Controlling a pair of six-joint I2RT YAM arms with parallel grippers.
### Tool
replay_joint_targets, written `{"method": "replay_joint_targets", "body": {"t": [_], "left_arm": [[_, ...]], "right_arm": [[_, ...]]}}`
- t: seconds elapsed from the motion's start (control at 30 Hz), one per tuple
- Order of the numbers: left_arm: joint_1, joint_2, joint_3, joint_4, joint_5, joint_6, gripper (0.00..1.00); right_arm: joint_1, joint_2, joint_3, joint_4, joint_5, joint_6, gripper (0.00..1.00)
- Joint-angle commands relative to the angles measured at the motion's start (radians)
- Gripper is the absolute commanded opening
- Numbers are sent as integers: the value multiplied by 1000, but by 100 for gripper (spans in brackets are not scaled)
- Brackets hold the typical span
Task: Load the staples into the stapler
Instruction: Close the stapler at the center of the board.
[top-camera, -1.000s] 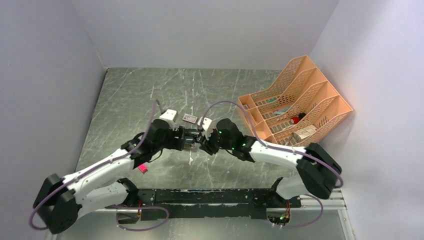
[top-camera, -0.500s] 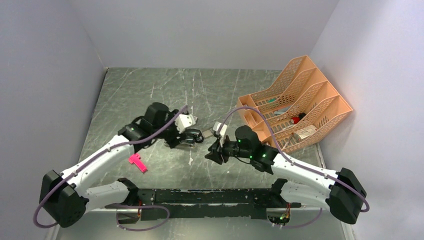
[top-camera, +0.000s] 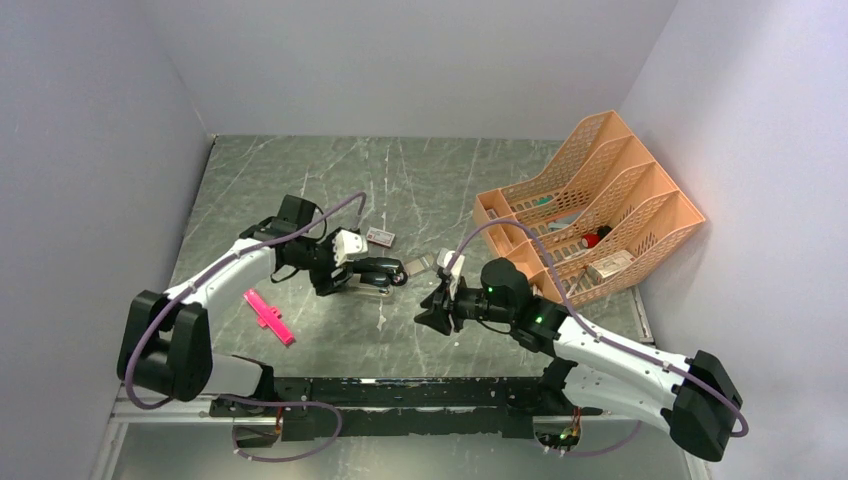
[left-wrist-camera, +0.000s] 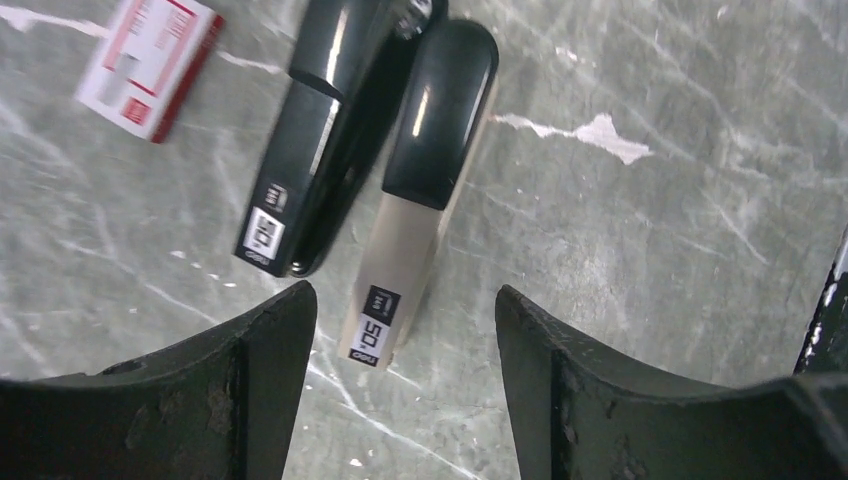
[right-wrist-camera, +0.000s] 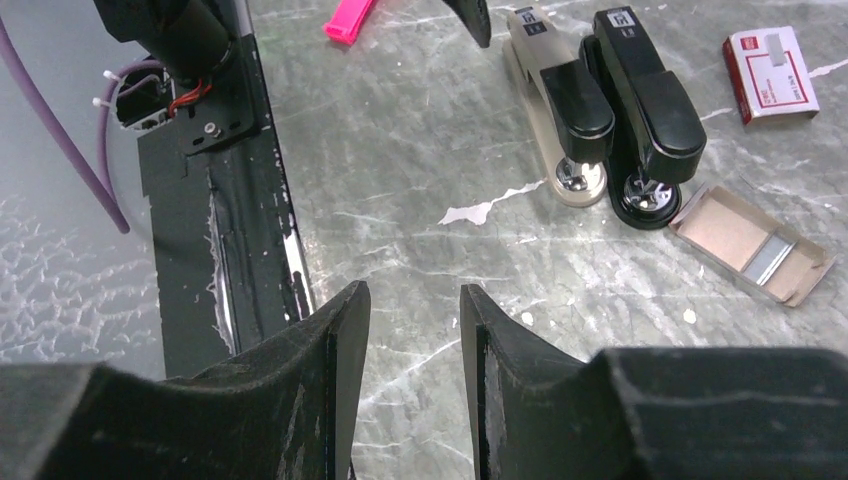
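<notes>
The glossy black stapler (left-wrist-camera: 330, 130) (right-wrist-camera: 650, 105) lies closed on the table, side by side with a silver-grey stapler (left-wrist-camera: 415, 210) (right-wrist-camera: 560, 105). A small open cardboard tray (right-wrist-camera: 735, 235) by their heads holds a silvery strip of staples (right-wrist-camera: 770, 258). The red-and-white staple box (left-wrist-camera: 145, 65) (top-camera: 379, 236) lies just beyond. My left gripper (left-wrist-camera: 405, 295) (top-camera: 352, 280) is open at the staplers' rear ends, the grey stapler's tail just ahead of its tips, and it holds nothing. Further toward the near edge, my right gripper (right-wrist-camera: 412, 292) (top-camera: 432, 310) hangs over bare table, slightly open and empty.
A pink plastic cross-shaped piece (top-camera: 268, 316) lies left of the staplers. An orange mesh file rack (top-camera: 590, 215) with small items stands at the back right. The black base rail (right-wrist-camera: 225, 250) runs along the near edge.
Both grippers were together at the staplers a second ago. The left gripper has stayed at the staplers and its jaws have narrowed. The right arm has pulled back toward the near edge.
</notes>
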Motion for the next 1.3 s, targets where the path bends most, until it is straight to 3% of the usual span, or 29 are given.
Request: {"method": "replay_joint_targets", "body": {"t": [0.0,0.4,0.7,1.03,1.17,1.27], "left_arm": [[16,43,-35,21,16,101,70],[46,145,-56,139,-58,126,69],[33,246,-17,105,-71,87,63],[-133,289,13,75,-180,-138,28],[-278,291,14,103,-223,-268,12],[-392,285,2,183,-277,-455,7]], "right_arm": [[-4,-18,-22,2,9,19,42],[-3,-11,-11,-16,26,12,43],[-3,-30,-21,-4,50,19,43],[-3,-164,-103,88,226,148,43],[-4,-262,-140,95,432,270,43],[-3,-302,-146,64,611,385,43]]}}
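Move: From the left hand, the middle of the beige stapler with the black head lies about 4 cm right, 1 cm ahead and 7 cm below, its labelled rear end nearest the fingers. The black stapler sits alongside it, some 4 cm farther out and 3 cm more to the right. The staple box is about 12 cm ahead and 8 cm right of the hand, the open staple tray 6 cm ahead and 16 cm right. For the right hand, the beige stapler is about 10 cm ahead, 13 cm left and 13 cm below. The left hand, open and pointing down to the right, sinks about 7 cm with a slight drift left and forward onto the rear of the beige stapler, closes its fingers to pinch the labelled end from both sides, then drags it low over the table some 6 cm right and 3 cm back, away from the black stapler. Late on, the right hand, touching nothing, moves off about 4 cm right, 3 cm forward and a little up, turning some 20 degrees clockwise with its opening unchanged. ##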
